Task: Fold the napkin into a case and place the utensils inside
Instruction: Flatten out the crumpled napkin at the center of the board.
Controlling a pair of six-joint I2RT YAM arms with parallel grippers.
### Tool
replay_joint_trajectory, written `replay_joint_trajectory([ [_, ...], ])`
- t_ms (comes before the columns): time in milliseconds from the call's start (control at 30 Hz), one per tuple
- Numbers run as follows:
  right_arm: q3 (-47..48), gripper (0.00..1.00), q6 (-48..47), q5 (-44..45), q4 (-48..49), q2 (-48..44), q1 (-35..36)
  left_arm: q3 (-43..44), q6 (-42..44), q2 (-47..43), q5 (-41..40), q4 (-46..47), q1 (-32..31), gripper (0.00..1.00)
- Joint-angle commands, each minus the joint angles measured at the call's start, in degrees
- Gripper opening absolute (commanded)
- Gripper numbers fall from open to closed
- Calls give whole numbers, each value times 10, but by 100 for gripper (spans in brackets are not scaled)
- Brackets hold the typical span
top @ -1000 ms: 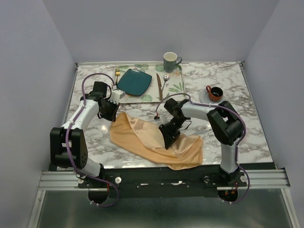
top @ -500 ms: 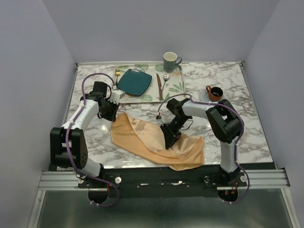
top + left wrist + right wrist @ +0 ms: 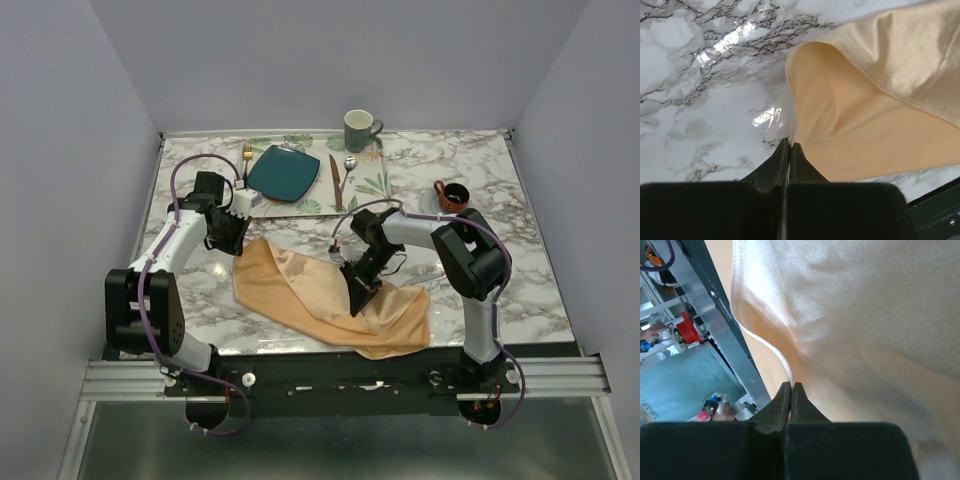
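The peach-tan napkin (image 3: 300,290) lies crumpled and partly folded over itself on the marble table (image 3: 500,190), near the front edge. My left gripper (image 3: 237,245) is at the napkin's far-left corner, shut on the hem of the napkin (image 3: 850,125), with the left gripper's (image 3: 789,145) jaws pressed together. My right gripper (image 3: 358,300) points down into the middle of the cloth, and the right gripper's (image 3: 791,385) jaws are shut on a raised white-edged fold of the napkin (image 3: 865,330). Of the utensils, a spoon (image 3: 347,172) lies on the tray at the back.
A leaf-patterned tray (image 3: 375,182) at the back holds a teal plate (image 3: 284,172), a gold fork (image 3: 246,155) and a brown-handled knife (image 3: 335,180). A green mug (image 3: 359,129) stands behind it. An orange cup on a saucer (image 3: 452,196) sits at the right. The napkin's lower corner overhangs the table's front edge.
My right gripper has closed onto the napkin fold; its jaws stood apart before. It stayed at about the same height. The left arm has not moved.
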Motion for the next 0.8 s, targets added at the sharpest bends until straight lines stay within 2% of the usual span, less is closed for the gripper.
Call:
replay_joint_trajectory([
  [0,33,1,-4,17,-11,-52,-12,17,-5,-30,26,-17,12,0],
  [233,132,1,-8,142,-16,-177,-64,81,-13,-82,9,-28,31,0],
  [333,166,1,-62,228,-21,-217,-82,119,-15,-95,-11,-24,37,0],
  [567,251,1,-125,294,-13,-297,-126,218,-34,-133,-27,-10,37,0],
  [767,273,1,-142,325,58,-409,-126,287,-44,-203,-63,-2,37,0],
])
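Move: Both grippers already pinch the napkin; its middle lies about 9 cm back and 18 cm right of the left hand, some 7 cm below. The tray's middle is about 24 cm ahead and 16 cm right of that hand; the green plate, 24 cm ahead and 8 cm right. From the right hand, the napkin's middle is 4 cm ahead and 5 cm left, the tray's 37 cm ahead and 8 cm left, the silver knife's 10 cm ahead and 18 cm right. Keep both grippers shut on the napkin and hoist it, slowly at first, then fast. Bring the right gripper up about 26 cm and forward some 17, veering right late, while swinging its fingers from pointing back to pointing down and forward; raise the left nearly straight up about 23 cm, slightly forward, tilting its fingertips forward some 35 degrees. ##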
